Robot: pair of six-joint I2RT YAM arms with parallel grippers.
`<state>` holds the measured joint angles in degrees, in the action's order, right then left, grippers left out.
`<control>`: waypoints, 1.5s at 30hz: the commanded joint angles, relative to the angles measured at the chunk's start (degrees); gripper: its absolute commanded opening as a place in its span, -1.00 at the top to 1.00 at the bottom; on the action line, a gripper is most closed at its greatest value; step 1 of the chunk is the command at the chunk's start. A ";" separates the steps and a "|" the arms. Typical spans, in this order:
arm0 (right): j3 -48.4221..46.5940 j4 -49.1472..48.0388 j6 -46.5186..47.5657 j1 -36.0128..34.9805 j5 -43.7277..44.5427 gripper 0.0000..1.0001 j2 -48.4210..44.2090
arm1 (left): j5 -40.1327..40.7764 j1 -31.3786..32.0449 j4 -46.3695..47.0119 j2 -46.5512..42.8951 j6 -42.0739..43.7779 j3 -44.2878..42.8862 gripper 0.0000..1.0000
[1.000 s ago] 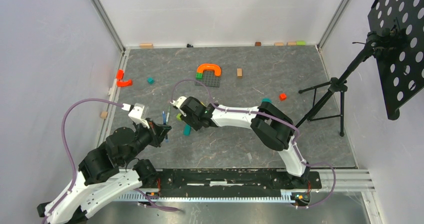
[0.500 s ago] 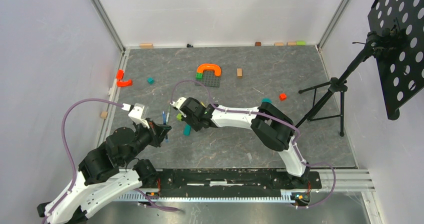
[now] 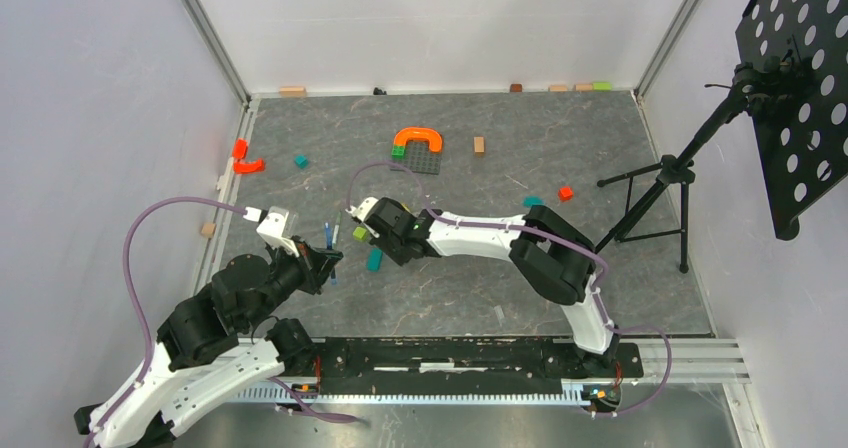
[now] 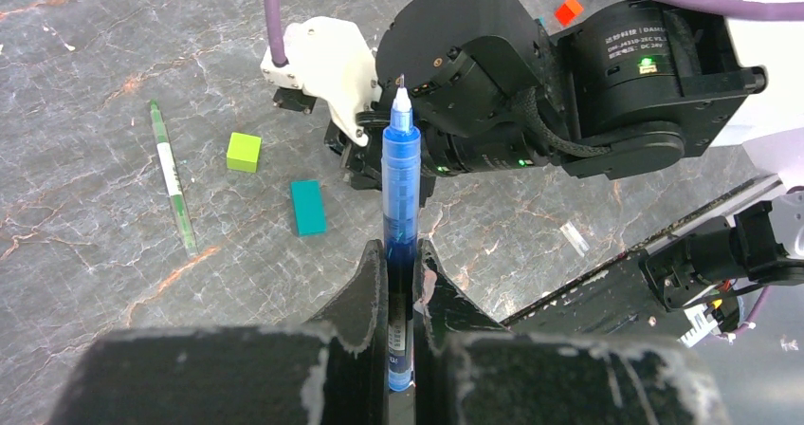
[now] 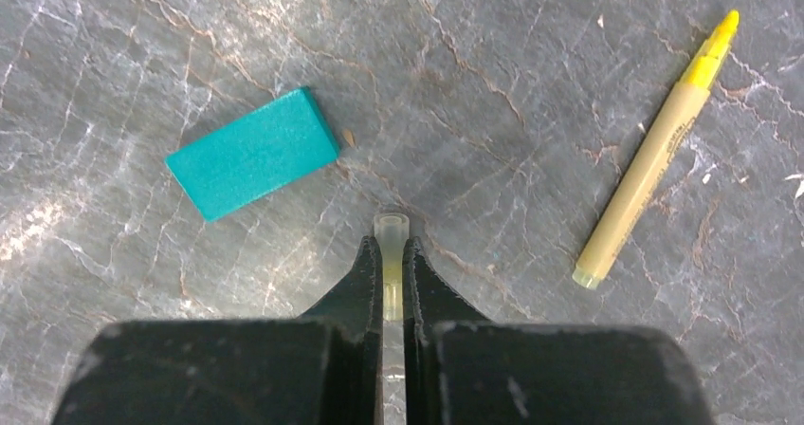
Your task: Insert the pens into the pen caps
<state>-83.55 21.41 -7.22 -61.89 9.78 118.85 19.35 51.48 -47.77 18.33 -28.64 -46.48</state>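
My left gripper (image 4: 400, 254) is shut on the blue pen (image 4: 399, 188), which sticks out forward with its bare tip toward the right arm's wrist (image 4: 474, 74). My right gripper (image 5: 390, 249) is low over the table, shut on a pale, see-through yellowish pen cap (image 5: 391, 226) whose open end pokes out past the fingertips. The tan-yellow pen (image 5: 654, 159) lies on the table to the right of it, uncapped. The pale green pen (image 4: 173, 178) lies flat further left. In the top view the blue pen (image 3: 328, 236) is held just left of the right wrist.
A teal block (image 5: 252, 152) lies just left of my right gripper, and a lime cube (image 4: 244, 151) sits near it. Further back are a grey baseplate with an orange arch (image 3: 418, 140), orange pieces (image 3: 245, 160), a red block (image 3: 565, 193) and a tripod (image 3: 660, 193).
My right gripper has closed onto the pen cap, and its arm has shifted slightly to the right. The left arm with the blue pen has stayed put.
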 commanded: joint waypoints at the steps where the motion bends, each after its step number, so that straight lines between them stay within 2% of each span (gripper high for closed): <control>1: 1.33 -0.20 -0.90 -0.12 1.41 1.00 -4.85 | -0.02 0.11 1.25 0.03 1.58 0.23 0.95; 13: 10.78 -8.09 -5.32 2.20 1.03 1.00 -12.01 | -0.93 0.09 2.19 1.83 0.80 0.59 0.95; 17: 15.21 -12.13 -7.68 3.80 0.12 1.00 -15.40 | -1.26 0.11 4.35 4.13 -2.76 1.45 0.95; 22: 23.58 -19.88 -12.27 7.47 -3.04 1.00 -22.02 | -8.31 0.10 15.54 8.69 -5.80 6.13 0.95; 33: 43.03 -35.09 -24.38 14.60 -4.25 1.00 -39.87 | -19.07 0.11 37.52 17.24 -3.93 14.46 0.95; 36: 46.56 -38.13 -28.98 15.65 -3.94 1.00 -44.76 | -23.62 0.06 43.90 20.36 -4.53 16.41 0.95; 45: 53.69 -42.54 -41.93 16.54 2.91 0.96 -58.45 | -29.69 0.06 58.39 28.96 -6.56 18.93 0.95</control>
<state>-31.42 -16.03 -41.78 -45.60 9.15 64.36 -5.45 51.51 -0.91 44.51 -32.77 -28.03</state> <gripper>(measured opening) 0.045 0.083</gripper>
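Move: My left hand holds the blue pen; the clear cap it is meant for is shut in my right fingers, some 11 cm ahead, 10 cm to its right and 22 cm below. From my right hand, the pen is thus about 11 cm back, 10 cm left and 23 cm up. The teal block lies 6 cm left of and level with my right hand, the lime cube 7 cm ahead and 9 cm left, the highlighter 10 cm ahead and 2 cm right, all at table height. Keeping the cap pinched, I carry my right hand about 15 cm to the right and as far up, away from the teal block, rolling its left side up and turning clockwise so that the fingers swing from steeply down to nearly level. After a short wait my left hand follows, taking the pen some 15 cm right and 7 cm down towards the cap, turning about 20 degrees clockwise. ##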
